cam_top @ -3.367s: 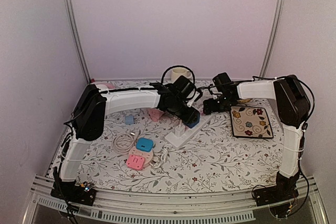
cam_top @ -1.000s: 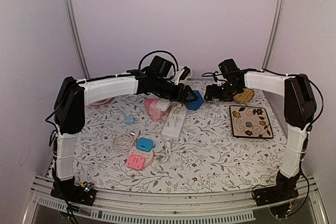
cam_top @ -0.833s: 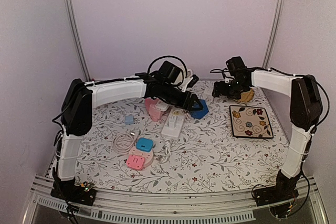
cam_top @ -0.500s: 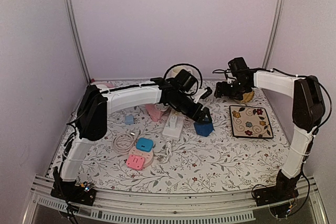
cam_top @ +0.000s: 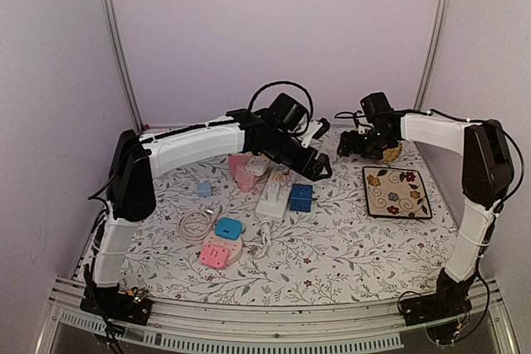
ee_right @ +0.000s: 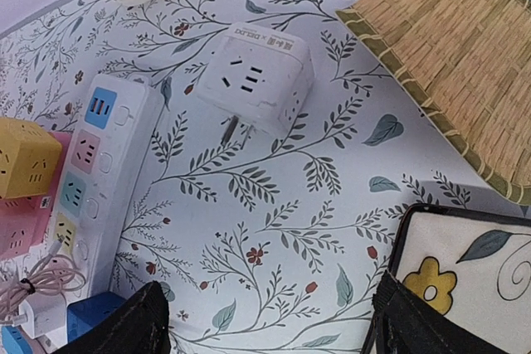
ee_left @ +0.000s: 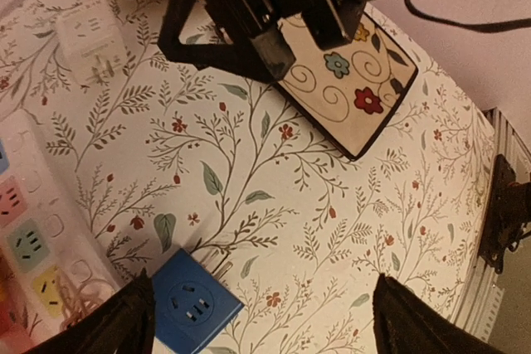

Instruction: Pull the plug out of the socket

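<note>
The blue cube plug (cam_top: 301, 196) lies loose on the floral tablecloth, just right of the white power strip socket (cam_top: 272, 198). In the left wrist view the plug (ee_left: 195, 311) shows its metal prongs pointing out sideways, free of the strip (ee_left: 33, 238). My left gripper (cam_top: 319, 167) hovers above and behind the plug, open, with nothing between its fingers (ee_left: 124, 325). My right gripper (cam_top: 353, 145) stands open over the cloth at the back right. Its view shows the strip (ee_right: 99, 172) and the blue plug (ee_right: 91, 312) at the lower left.
A white cube adapter (ee_right: 257, 76) lies near the right gripper, beside a woven mat (ee_right: 448, 64) and a floral tile (cam_top: 397, 192). Pink and yellow cubes (cam_top: 245, 170) sit at the strip's left side. A coiled cable (cam_top: 195, 223) and pink and blue sockets (cam_top: 220, 242) lie front left.
The left gripper carried the blue plug away from the strip, set it down to the strip's right, opened and lifted back. The right arm rose and shifted slightly sideways.
</note>
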Available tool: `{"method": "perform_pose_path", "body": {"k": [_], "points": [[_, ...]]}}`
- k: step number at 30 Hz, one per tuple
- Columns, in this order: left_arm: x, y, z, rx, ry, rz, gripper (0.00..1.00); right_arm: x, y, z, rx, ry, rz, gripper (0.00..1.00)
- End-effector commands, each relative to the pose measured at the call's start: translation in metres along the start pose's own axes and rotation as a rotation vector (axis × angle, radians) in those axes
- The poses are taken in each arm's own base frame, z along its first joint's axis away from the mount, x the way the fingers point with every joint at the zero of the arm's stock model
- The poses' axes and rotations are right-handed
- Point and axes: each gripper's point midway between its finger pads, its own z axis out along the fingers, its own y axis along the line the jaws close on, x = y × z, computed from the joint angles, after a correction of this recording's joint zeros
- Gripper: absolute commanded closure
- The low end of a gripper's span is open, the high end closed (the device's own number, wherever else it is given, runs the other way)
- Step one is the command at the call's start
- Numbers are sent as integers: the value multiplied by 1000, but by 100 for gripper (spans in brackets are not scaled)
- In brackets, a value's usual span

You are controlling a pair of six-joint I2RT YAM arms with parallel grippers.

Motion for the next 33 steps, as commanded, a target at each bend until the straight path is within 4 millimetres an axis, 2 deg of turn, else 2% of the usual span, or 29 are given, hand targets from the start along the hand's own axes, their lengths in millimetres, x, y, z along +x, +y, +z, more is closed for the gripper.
{"method": "perform_pose_path", "body": {"k": [1, 5, 9, 16, 24, 33], "points": [[-32, 18, -61, -134, -120, -45, 11, -11, 15, -11, -66, -44, -29, 12], [-16, 48, -87, -257, -116, -130, 20, -12, 18, -7, -80, -42, -32, 12], [14, 62, -93, -312, -59, -197, 30, -12, 20, -4, -88, -35, -34, 12], [60, 70, -77, -372, 64, -292, 39, -13, 21, 2, -94, -28, -40, 12], [81, 75, -45, -435, 158, -314, 48, -16, 22, 6, -94, -28, -46, 12], [96, 107, -30, -612, 231, -320, 52, -16, 23, 7, -101, -23, -53, 12]]}}
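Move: Left of the left hand by about 12 cm, 2 cm ahead and some 11 cm below, the white corded plug stands in the near end of the socket strip. The blue adapter lies level with the plug, about 8 cm to its right; the white adapter on the pink box is some 6 cm to its left and 6 cm farther out. From the right hand, the plug is about 20 cm left, 9 cm back and 7 cm below. Arcing over to its left by about 11 cm, the left hand first rises some 6 cm, then sinks about 13 cm towards the corded plug at the strip's near end. On the way the wrist turns some 30 degrees counter-clockwise and tips its fingers more steeply down, while they narrow from nearly wide open to about half, still open above the plug; no grip is seen. ##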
